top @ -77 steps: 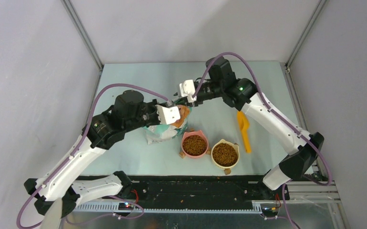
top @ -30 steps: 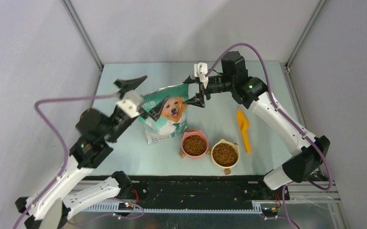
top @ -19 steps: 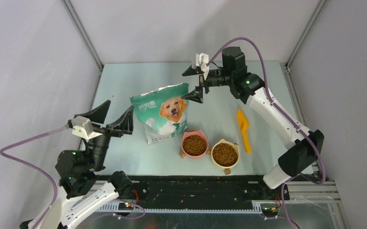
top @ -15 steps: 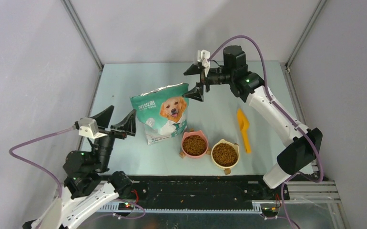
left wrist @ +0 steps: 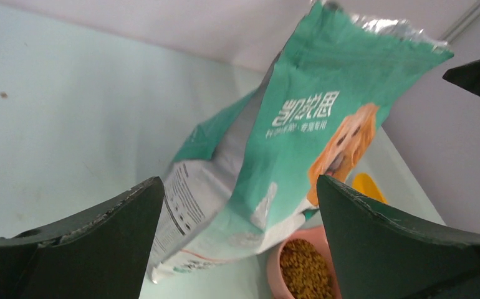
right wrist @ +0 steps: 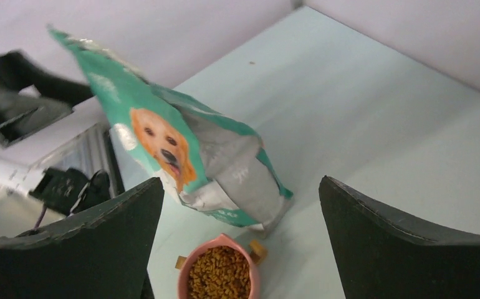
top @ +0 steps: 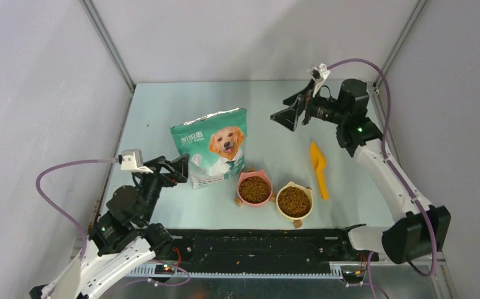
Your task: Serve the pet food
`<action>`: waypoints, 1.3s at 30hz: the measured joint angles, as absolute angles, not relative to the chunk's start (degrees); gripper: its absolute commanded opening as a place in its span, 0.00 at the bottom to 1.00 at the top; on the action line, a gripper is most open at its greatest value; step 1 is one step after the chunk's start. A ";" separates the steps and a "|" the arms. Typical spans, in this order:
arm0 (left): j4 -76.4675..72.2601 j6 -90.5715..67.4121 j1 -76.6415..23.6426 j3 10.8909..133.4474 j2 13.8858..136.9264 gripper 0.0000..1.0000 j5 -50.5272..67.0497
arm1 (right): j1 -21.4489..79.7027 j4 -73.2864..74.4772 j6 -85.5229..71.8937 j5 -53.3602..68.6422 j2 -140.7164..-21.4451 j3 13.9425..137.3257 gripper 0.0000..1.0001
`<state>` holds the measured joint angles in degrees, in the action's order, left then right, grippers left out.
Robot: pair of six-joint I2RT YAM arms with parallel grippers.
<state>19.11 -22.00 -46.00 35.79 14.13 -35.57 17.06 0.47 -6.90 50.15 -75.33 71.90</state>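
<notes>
Pet food fills the pink bowl [top: 254, 187] and the yellow bowl [top: 294, 200] near the table's front middle. Its green-white bag [top: 216, 146] with the golden dog stands upright just left of and behind the pink bowl, and nothing holds it. My left gripper [top: 170, 169] is open and empty, raised at the bag's front left, apart from it. My right gripper [top: 290, 109] is open and empty, raised at the back right, well clear of the bag's top. In the left wrist view the bag [left wrist: 300, 143] and the pink bowl [left wrist: 303, 274] show between the fingers. The right wrist view shows the bag [right wrist: 181, 149] and pink bowl [right wrist: 220, 274].
An orange scoop [top: 318, 167] lies on the table right of the bowls, handle toward the front. Grey walls close in the left, back and right sides. A black rail [top: 256, 243] runs along the near edge.
Both grippers have let go of the bag, which stands alone. The left arm has drawn back and down to the near left. The right arm has pulled away to the back right and its jaws have widened.
</notes>
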 measured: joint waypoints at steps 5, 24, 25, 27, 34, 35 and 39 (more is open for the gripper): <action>24.93 -29.52 -46.00 35.66 13.89 0.99 -34.41 | 16.69 5.72 -12.56 34.17 -67.09 65.34 1.00; 44.36 -45.25 -46.00 36.23 13.63 0.99 -40.49 | 16.64 13.37 -21.63 -11.70 -39.35 43.09 0.99; 44.51 -45.43 -46.00 36.25 13.63 0.99 -40.58 | 16.64 13.67 -21.69 -12.49 -39.31 43.03 0.99; 45.10 -45.67 -46.00 36.36 13.67 0.99 -40.69 | 16.64 14.39 -21.91 -13.32 -39.13 42.96 0.99; 46.76 -46.65 -46.00 37.10 13.87 0.99 -42.33 | 16.64 15.16 -21.98 -15.05 -36.47 42.19 0.99; 46.94 -46.65 -46.00 37.12 13.93 0.99 -42.50 | 16.64 14.87 -21.96 -15.05 -35.90 41.71 0.99; 47.90 -47.07 -46.00 38.15 14.66 1.00 -43.62 | 16.64 13.91 -21.80 -15.25 -33.71 39.66 0.99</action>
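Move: Ahead of the empty left hand by about 18 cm, 8 cm to its right and some 18 cm lower, stands the closed pet food bag; the pink bowl is about 10 cm ahead of that hand and 22 cm to its right. From the empty right hand the bag lies about 20 cm left and 5 cm farther out, the yellow scoop some 18 cm right and 4 cm ahead, the cream bowl 8 cm back and 8 cm right, both on the table roughly 34 cm below. Withdrawing from the bag, the right hand sweeps about 20 cm to its right, sinks some 9 cm and draws back 5 cm, swinging clockwise by about 65 degrees until its fingers point forward, high by the scoop. The left hand sinks 8 cm, drifting slightly left and back as its fingers tip down 20 degrees. Both grippers stay wide open and touch nothing; the motion is quick at first, then eases. ##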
